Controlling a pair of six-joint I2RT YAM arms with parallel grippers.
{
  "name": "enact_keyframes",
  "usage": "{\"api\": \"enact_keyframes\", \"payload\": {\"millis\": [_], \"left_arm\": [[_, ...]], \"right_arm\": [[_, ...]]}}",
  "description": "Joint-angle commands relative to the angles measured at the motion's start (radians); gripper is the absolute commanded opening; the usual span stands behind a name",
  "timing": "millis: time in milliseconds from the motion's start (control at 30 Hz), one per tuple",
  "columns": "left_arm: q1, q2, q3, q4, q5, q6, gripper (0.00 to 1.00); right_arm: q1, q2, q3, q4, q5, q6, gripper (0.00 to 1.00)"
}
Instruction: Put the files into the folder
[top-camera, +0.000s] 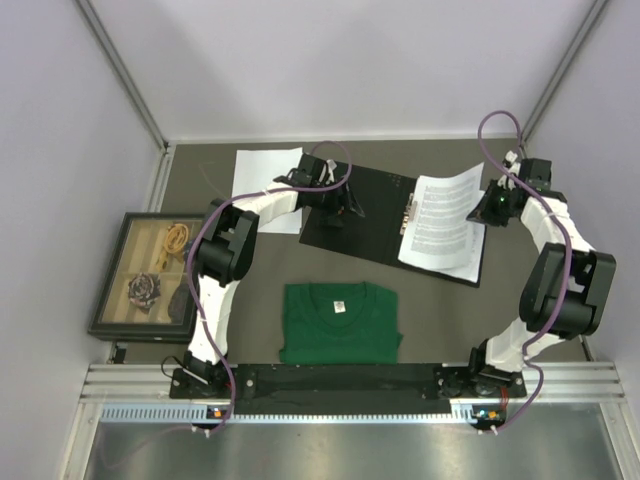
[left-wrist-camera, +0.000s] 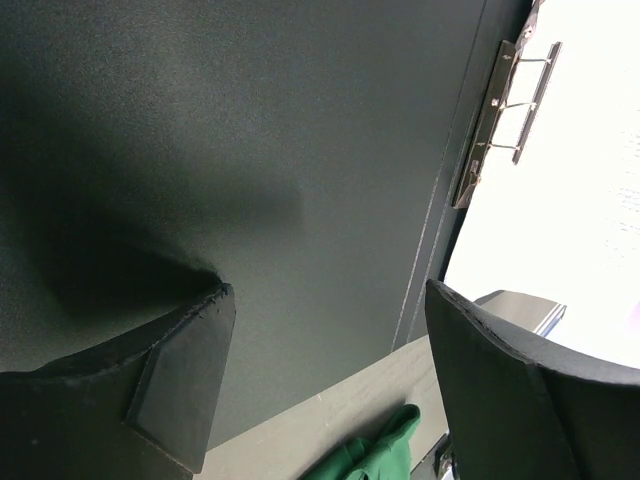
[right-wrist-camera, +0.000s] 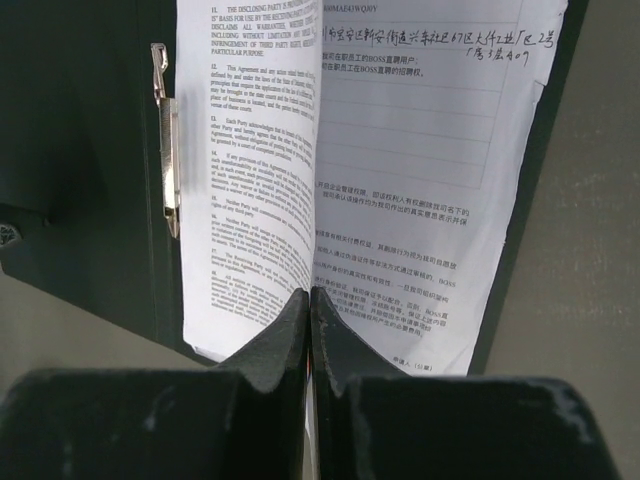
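The folder (top-camera: 365, 215) lies open on the table, black inner faces up, with its metal clip (left-wrist-camera: 500, 110) along the spine. The files (top-camera: 445, 225), white sheets with black print, rest on its right half. My right gripper (right-wrist-camera: 310, 300) is shut on the right edge of the top sheet (right-wrist-camera: 250, 150), which stands lifted and bowed toward the clip (right-wrist-camera: 168, 150). A second printed sheet (right-wrist-camera: 420, 200) lies flat beneath it. My left gripper (left-wrist-camera: 330, 340) hovers open close over the folder's bare left face (left-wrist-camera: 250, 150), with nothing between its fingers.
A folded green shirt (top-camera: 340, 322) lies near the front, just below the folder. A dark-framed picture box (top-camera: 150, 275) sits at the left. Another white sheet (top-camera: 262, 180) lies at the back left, partly under my left arm.
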Motion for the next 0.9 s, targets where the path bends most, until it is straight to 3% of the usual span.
{"api": "enact_keyframes", "payload": {"millis": [0,400,533,667,733,867], "left_arm": [[0.002,0.022,0.029,-0.034,-0.026,0.036,0.81],[0.002,0.021,0.037,-0.033,-0.008,0.051,0.83],[0.002,0.006,0.081,-0.063,-0.002,0.072,0.86],[0.006,-0.017,0.13,-0.096,0.027,0.083,0.86],[0.012,-0.053,0.146,-0.113,0.052,0.094,0.86],[0.073,-0.184,0.057,-0.08,0.053,0.097,0.86]], "right_arm": [[-0.006,0.026,0.055,0.029,-0.033,0.005,0.0],[-0.007,0.063,0.056,0.039,-0.048,-0.014,0.0],[-0.007,0.075,0.059,0.035,-0.027,-0.012,0.06],[-0.006,0.08,0.075,-0.009,0.035,-0.006,0.25],[-0.001,0.09,0.12,-0.07,0.189,0.003,0.31],[0.011,0.061,0.165,-0.152,0.465,-0.008,0.52]]}}
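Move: The right hand still pinches the raised right edge of the files. The folder's right side, where they go, has its middle about 7 cm left of this hand, 3 cm back and 6 cm below. The metal clip stands about 16 cm left, level ahead, and the black left cover's middle some 28 cm left and 1 cm ahead, both 7 cm below. From the left hand, the folder's right side lies about 24 cm right, 7 cm back and 3 cm below. The right hand lowers the files about 2.5 cm, opens and lets go, veering 3 cm right; left hand rises. ##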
